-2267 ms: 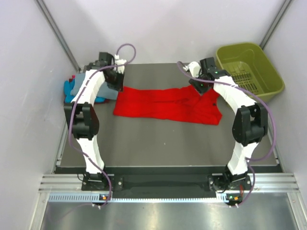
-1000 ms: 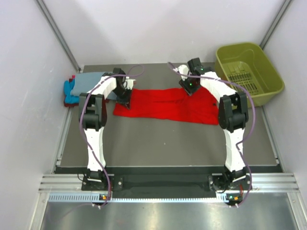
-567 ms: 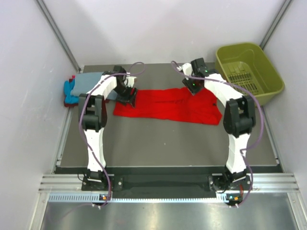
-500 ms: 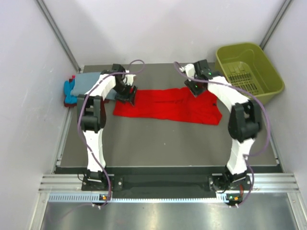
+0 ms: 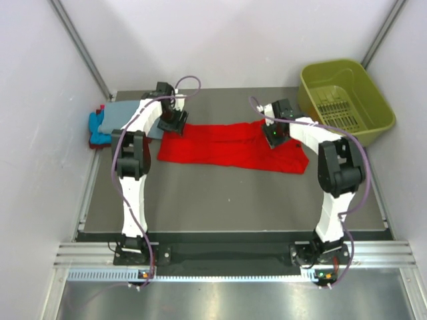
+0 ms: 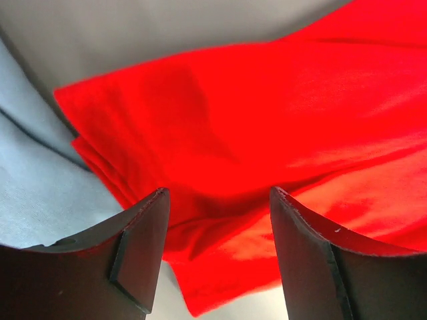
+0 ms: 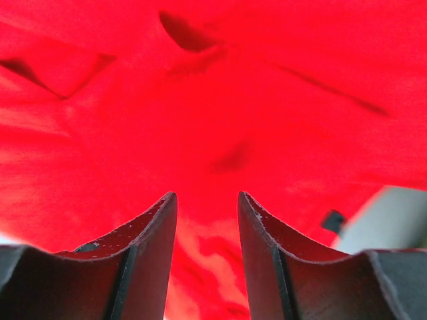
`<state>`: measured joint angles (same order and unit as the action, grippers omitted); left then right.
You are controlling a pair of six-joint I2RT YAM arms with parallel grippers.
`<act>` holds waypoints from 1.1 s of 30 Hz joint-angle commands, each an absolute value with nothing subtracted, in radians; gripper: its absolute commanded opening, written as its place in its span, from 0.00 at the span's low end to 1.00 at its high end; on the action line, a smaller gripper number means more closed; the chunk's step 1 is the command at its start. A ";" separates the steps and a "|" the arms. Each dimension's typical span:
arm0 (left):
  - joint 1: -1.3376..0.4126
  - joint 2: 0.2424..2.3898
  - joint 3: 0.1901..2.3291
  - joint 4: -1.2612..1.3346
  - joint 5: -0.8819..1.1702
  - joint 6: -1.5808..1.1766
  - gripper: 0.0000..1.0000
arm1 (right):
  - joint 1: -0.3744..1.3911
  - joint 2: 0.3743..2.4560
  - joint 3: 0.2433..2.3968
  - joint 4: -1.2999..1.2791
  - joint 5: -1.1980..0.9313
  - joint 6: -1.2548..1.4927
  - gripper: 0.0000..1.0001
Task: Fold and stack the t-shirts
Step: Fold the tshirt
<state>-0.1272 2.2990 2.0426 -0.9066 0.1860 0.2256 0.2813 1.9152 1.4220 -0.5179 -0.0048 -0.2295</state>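
Note:
The red t-shirt (image 5: 227, 145) lies in a long folded band across the back of the table. My left gripper (image 5: 173, 123) hovers over its left end, open, with nothing between its fingers; the left wrist view shows red cloth (image 6: 267, 120) below and grey-blue cloth (image 6: 33, 193) to the left. Over the shirt's right part my right gripper (image 5: 275, 136) stands open, and in the right wrist view creased red cloth (image 7: 220, 100) fills the space below its fingers (image 7: 143, 257). A grey-blue t-shirt (image 5: 127, 115) rests on a turquoise one (image 5: 98, 132) at the far left.
An olive-green basket (image 5: 373, 100) stands at the back right corner. White walls close in the table on three sides. A small dark tag (image 7: 331, 220) shows at the red cloth's edge beside bare table (image 7: 400, 213).
My left gripper has opened and come down toward the red shirt's left end. My right gripper has come down nearer over the shirt, its jaws slightly more closed.

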 commanded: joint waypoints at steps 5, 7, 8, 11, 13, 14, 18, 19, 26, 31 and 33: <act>-0.069 2.220 1.981 -0.873 0.075 0.232 0.66 | 0.247 1.991 1.529 -0.508 -0.012 -0.213 0.43; -0.057 2.186 1.933 -0.855 0.058 0.239 0.67 | 0.241 2.000 1.520 -0.499 -0.009 -0.218 0.43; -0.048 2.178 1.919 -0.851 0.054 0.241 0.68 | 0.239 2.006 1.513 -0.497 -0.003 -0.219 0.43; -0.044 2.172 1.901 -0.864 0.037 0.252 0.69 | 0.233 2.032 1.497 -0.491 -0.005 -0.219 0.43; -0.044 2.168 1.911 -0.874 0.041 0.253 0.69 | 0.232 2.052 1.500 -0.491 -0.005 -0.221 0.43; -0.043 2.164 1.911 -0.885 0.041 0.255 0.69 | 0.230 2.056 1.505 -0.492 -0.005 -0.221 0.43; -0.043 2.152 1.890 -0.925 0.051 0.267 0.69 | 0.229 2.074 1.537 -0.495 -0.005 -0.216 0.43; -0.043 2.149 1.885 -0.927 0.055 0.268 0.69 | 0.227 2.078 1.542 -0.497 -0.005 -0.215 0.43; -0.038 2.092 1.904 -0.878 0.123 0.226 0.69 | 0.207 2.080 1.557 -0.495 -0.003 -0.213 0.43; -0.038 2.094 2.013 -0.855 0.062 0.230 0.70 | 0.204 2.075 1.546 -0.491 -0.005 -0.213 0.43; -0.035 2.094 2.035 -0.818 0.023 0.251 0.72 | 0.202 2.075 1.543 -0.489 -0.005 -0.213 0.43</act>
<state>-0.0429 2.1654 1.9713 -0.8867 0.0723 0.2352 0.2241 2.0640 1.5150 -0.5163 -0.0204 -0.2222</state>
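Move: The left hand hangs open over the red t-shirt strip, about 5 cm above it. The middle of the strip's left edge lies roughly 5 cm left and 3 cm back, and the grey-blue folded shirt some 15 cm left and 2 cm ahead. For the right hand, the strip's right end is about 4 cm below, centred some 5 cm right and 3 cm back. The green bin stands 23 cm right and 14 cm ahead. Sweep the left gripper, open, about 7 cm left past the strip's left edge to the grey-blue shirt, dipping a little and easing back, then lift it some 5 cm while coming forward again. Meanwhile lower the half-open right gripper about 3 cm onto the strip's right part, sliding slightly forward and right, and hold it there. ##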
